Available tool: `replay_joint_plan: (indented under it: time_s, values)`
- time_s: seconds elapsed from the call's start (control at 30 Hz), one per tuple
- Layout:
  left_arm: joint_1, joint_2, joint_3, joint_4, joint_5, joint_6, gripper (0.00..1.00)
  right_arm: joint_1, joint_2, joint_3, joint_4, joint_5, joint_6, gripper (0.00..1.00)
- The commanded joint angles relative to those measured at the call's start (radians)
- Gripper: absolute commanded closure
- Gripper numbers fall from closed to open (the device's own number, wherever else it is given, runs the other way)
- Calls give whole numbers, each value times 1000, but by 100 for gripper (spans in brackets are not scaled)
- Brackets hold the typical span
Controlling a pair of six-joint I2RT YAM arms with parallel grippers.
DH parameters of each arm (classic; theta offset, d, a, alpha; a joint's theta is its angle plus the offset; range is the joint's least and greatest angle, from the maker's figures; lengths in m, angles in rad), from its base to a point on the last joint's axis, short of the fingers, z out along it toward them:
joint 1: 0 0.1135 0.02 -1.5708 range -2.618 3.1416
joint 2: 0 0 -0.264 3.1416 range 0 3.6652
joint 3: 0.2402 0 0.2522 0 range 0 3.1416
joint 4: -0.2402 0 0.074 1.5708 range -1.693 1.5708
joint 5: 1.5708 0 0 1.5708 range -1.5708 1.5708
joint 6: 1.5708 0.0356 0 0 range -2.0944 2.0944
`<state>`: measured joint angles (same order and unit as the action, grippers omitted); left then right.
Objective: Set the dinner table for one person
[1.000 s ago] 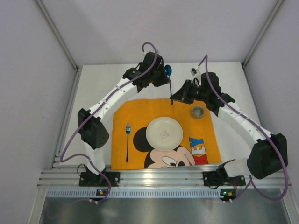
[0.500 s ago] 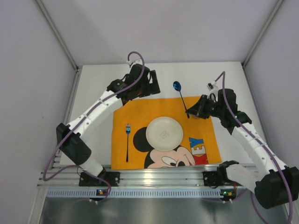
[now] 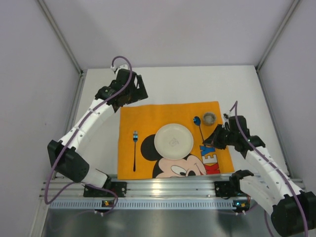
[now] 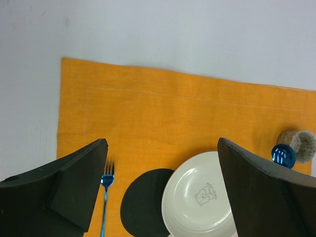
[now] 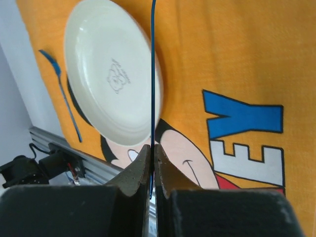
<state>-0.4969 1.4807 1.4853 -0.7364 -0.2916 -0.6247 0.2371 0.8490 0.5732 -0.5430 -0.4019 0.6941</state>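
A thin blue spoon (image 3: 199, 127) is held over the orange Mickey Mouse cloth (image 3: 148, 116), just right of the white plate (image 3: 174, 140). My right gripper (image 3: 211, 141) is shut on the end of the handle. In the right wrist view the spoon's handle (image 5: 153, 74) runs straight up from that shut gripper (image 5: 152, 148), past the plate (image 5: 111, 74). A blue fork (image 3: 135, 148) lies left of the plate. My left gripper (image 3: 129, 93) hangs open and empty over the white dinner table (image 3: 163, 84), beyond the cloth's back left corner. Its wrist view shows the fork (image 4: 105, 197), the plate (image 4: 200, 197) and the spoon's bowl (image 4: 283, 155).
A small cup stands on the cloth's back right corner, just right of the spoon's bowl, and also shows in the left wrist view. Grey walls enclose the table on three sides. The aluminium rail (image 3: 168, 187) holds the arm bases.
My left gripper opened, let go of the spoon and pulled back to the left. My right gripper carried the spoon from the table's back down to the right of the plate.
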Motion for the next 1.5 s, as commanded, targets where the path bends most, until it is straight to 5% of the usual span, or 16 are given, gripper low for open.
replay_joint_plan:
  time_s: [0.0, 0.43, 1.23, 1.3, 1.33, 1.47]
  values:
    - [55, -56, -31, -6, 32, 31, 2, -13, -10, -53, -28, 54, 42, 100]
    - [135, -85, -134, 6, 45, 75, 2, -13, 36, -230, 15, 43, 50, 100]
    - [182, -102, -227, 89, 58, 59, 2, 13, 220, -53, -89, -103, -189, 99]
    - [182, -94, -227, 97, 58, 57, 2, 11, 234, -41, -115, -95, -186, 74]
    - [182, -91, -229, 97, 57, 56, 2, 11, 236, -26, -126, -78, -188, 43]
    - [185, -88, -230, 101, 32, 60, 2, 11, 217, 49, -215, 1, -196, 19]
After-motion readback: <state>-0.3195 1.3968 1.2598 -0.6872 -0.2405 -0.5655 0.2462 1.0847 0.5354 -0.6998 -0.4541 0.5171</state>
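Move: My right hand holds the spoon by its handle. The bare strip of placemat it is taken to, right of the plate, lies about 10 cm below, 5 cm back and 2 cm to the right. The plate's middle is some 12 cm to this hand's left, level ahead and 9 cm down; the cup is about 10 cm ahead, 5 cm right and 8 cm down. From my left hand that strip is roughly 22 cm back, 28 cm right and 23 cm down. I lower the spoon about 9 cm with my right hand, drawing back some 5 cm as the fingers tip steeper, onto the placemat beside the plate. Low down, I swivel the wrist roughly 15 degrees counter-clockwise, then open the fingers wide and let go of the handle, starting to rise. My empty, open left hand drifts left about 7 cm and sinks 5 cm, moving away from the plate's side. ##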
